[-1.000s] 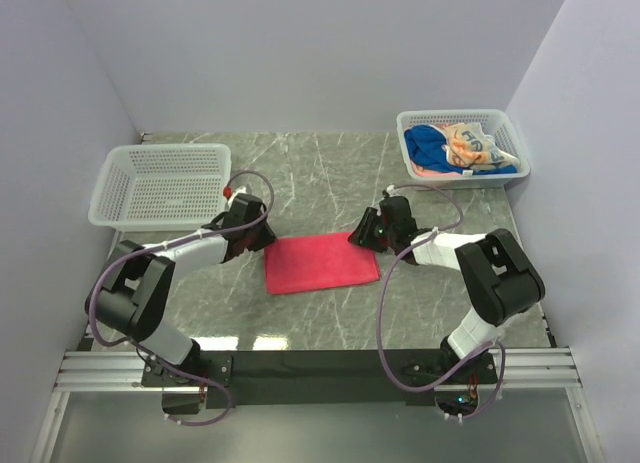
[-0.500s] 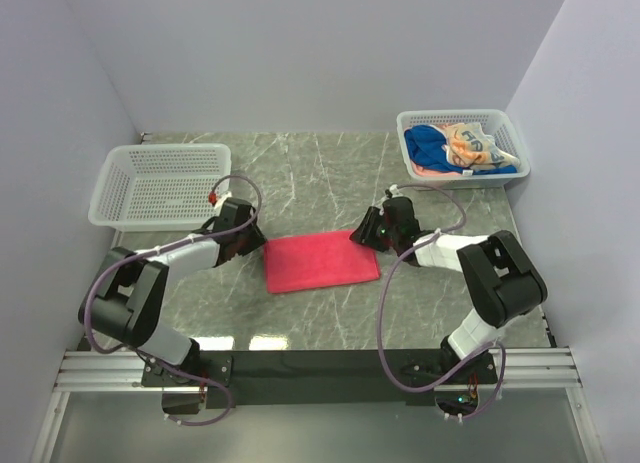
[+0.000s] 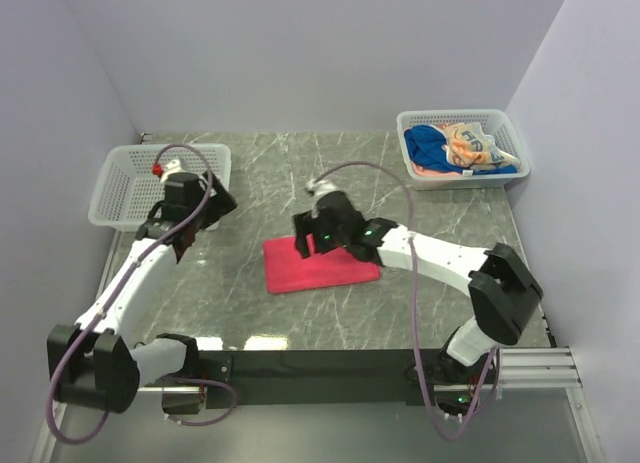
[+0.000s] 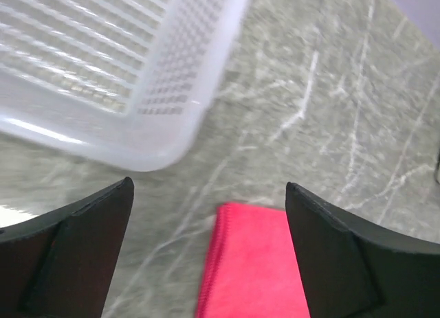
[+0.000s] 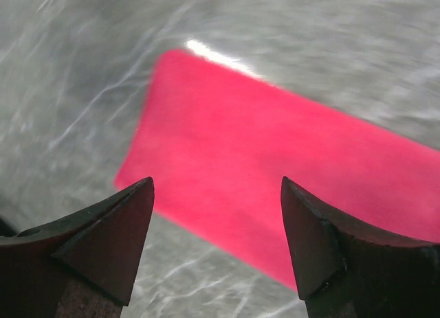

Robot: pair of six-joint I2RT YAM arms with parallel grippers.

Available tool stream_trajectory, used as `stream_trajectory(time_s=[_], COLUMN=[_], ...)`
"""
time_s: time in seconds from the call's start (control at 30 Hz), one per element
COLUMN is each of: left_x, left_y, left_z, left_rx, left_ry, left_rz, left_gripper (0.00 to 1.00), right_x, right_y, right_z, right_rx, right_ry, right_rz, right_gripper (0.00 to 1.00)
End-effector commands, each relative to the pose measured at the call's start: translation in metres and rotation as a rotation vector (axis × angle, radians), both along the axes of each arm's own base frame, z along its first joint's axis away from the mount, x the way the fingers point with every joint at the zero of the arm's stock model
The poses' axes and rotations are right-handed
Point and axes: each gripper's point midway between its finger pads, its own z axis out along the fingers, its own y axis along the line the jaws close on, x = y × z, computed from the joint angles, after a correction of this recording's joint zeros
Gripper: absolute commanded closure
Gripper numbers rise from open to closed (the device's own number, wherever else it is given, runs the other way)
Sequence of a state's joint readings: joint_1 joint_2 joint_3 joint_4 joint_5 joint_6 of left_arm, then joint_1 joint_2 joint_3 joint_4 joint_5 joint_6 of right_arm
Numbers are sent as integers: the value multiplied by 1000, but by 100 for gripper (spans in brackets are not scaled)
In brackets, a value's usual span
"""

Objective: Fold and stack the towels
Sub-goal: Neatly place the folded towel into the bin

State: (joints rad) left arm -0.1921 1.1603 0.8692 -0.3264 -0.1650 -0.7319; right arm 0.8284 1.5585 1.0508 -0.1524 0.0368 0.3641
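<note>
A pink-red towel (image 3: 325,268) lies folded flat on the marble table, and also shows in the left wrist view (image 4: 254,263) and the right wrist view (image 5: 275,153). My left gripper (image 3: 200,219) hangs open near the empty basket's near right corner, well left of the towel (image 4: 209,184). Over the towel's far left part my right gripper (image 3: 306,239) hovers open and holds nothing (image 5: 217,180). A deep blue towel (image 3: 428,143), a printed orange and blue one (image 3: 472,143) and a salmon-peach one (image 3: 428,169) lie bunched in the right basket.
An empty white mesh basket (image 3: 130,153) stands at the back left, its corner showing in the upper left of the left wrist view (image 4: 137,71). A second white basket (image 3: 465,180) with the towels stands at the back right. Walls enclose the table on three sides.
Both grippers have opened and left the pink-red towel's edges. The left arm has drawn back left toward the empty basket. The right arm has swung left over the towel, which has not moved.
</note>
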Motion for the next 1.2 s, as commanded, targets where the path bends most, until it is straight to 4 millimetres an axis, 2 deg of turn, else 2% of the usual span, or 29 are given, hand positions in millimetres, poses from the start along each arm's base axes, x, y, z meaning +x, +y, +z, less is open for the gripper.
stream_trajectory(time_s=[0.0,0.03,0.07,0.1,0.13,0.17,0.2,0.23,0.27,0.3,0.33,0.4,0.5,0.67,0.97,1.1,1.17], left_x=[-20,-25,-32,-37,-40,-47,-48,-51,-56,-57,-60,-60,-59,-59,-60,-59,-60], left_y=[24,31,42,52,57,62,63,63,62,60,57,55,58,57,56,54,52], left_z=[14,15,10,14,13,3,7,4,-7,-7,-13,-12,-9,-6,-4,-3,-6], left_rx=[69,95,112,134,148,152,147,146,140,131,123,122,136,133,131,125,119], left_ry=[25,29,52,34,29,46,12,7,24,13,26,23,14,3,-10,-14,-10], left_rz=[-28,-28,-3,26,31,42,42,39,33,22,6,-7,1,-2,-3,-12,-23], left_gripper=[1,1,1,0,1,1,0,1,1,0,1,1,1,1,1,1,1], right_x=[-21,-35,-43,-42,-53,-58,-58,-65,-67,-66,-70,-71,-74,-69,-66,-66,-68], right_y=[20,33,37,48,59,61,73,79,81,90,93,100,108,117,109,96,89], right_z=[-8,-10,-27,-21,-24,-39,-34,-45,-48,-43,-53,-53,-66,-76,-112,-130,-138], right_rx=[-191,-219,-281,-289,-304,-352,-346,-374,-399,-393,-424,-447,-483,-495,-599,-655,-675], right_ry=[-29,-35,-5,-26,-28,-4,-17,-7,-5,-15,-6,-13,-7,-13,5,18,27], right_rz=[151,204,237,256,293,310,322,343,347,351,366,376,385,375,367,358,354], right_gripper=[19,19,19,19,20,21,21,24,25,26,27,28,30,33,40,54,69])
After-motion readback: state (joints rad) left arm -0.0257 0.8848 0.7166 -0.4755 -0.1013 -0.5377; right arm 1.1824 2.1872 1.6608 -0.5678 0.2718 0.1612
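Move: The towel lies flat under the right hand, its middle about 12 cm below and nearly straight beneath. Its near-left corner, the part the open fingers go for, is some 6 cm back, 11 cm to the left and 11 cm below. The empty white bin is about 20 cm ahead and 39 cm to the left. From the left hand the towel's middle is about 24 cm to the right, 7 cm back and 16 cm below. The right hand sweeps left and back over the folded towel, then sinks to its near-left corner, about 11 cm left and as far down in all, easing a couple of centimetres forward again at the end; on the way the wrist tips some 30 degrees so the fingers point steeply down and turns counter-clockwise, and the fingers narrow, closing on the corner's stacked layers. Meanwhile the empty left hand, still wide open, draws back and left out of the way by about 8 cm, then holds still in front of the bin. ##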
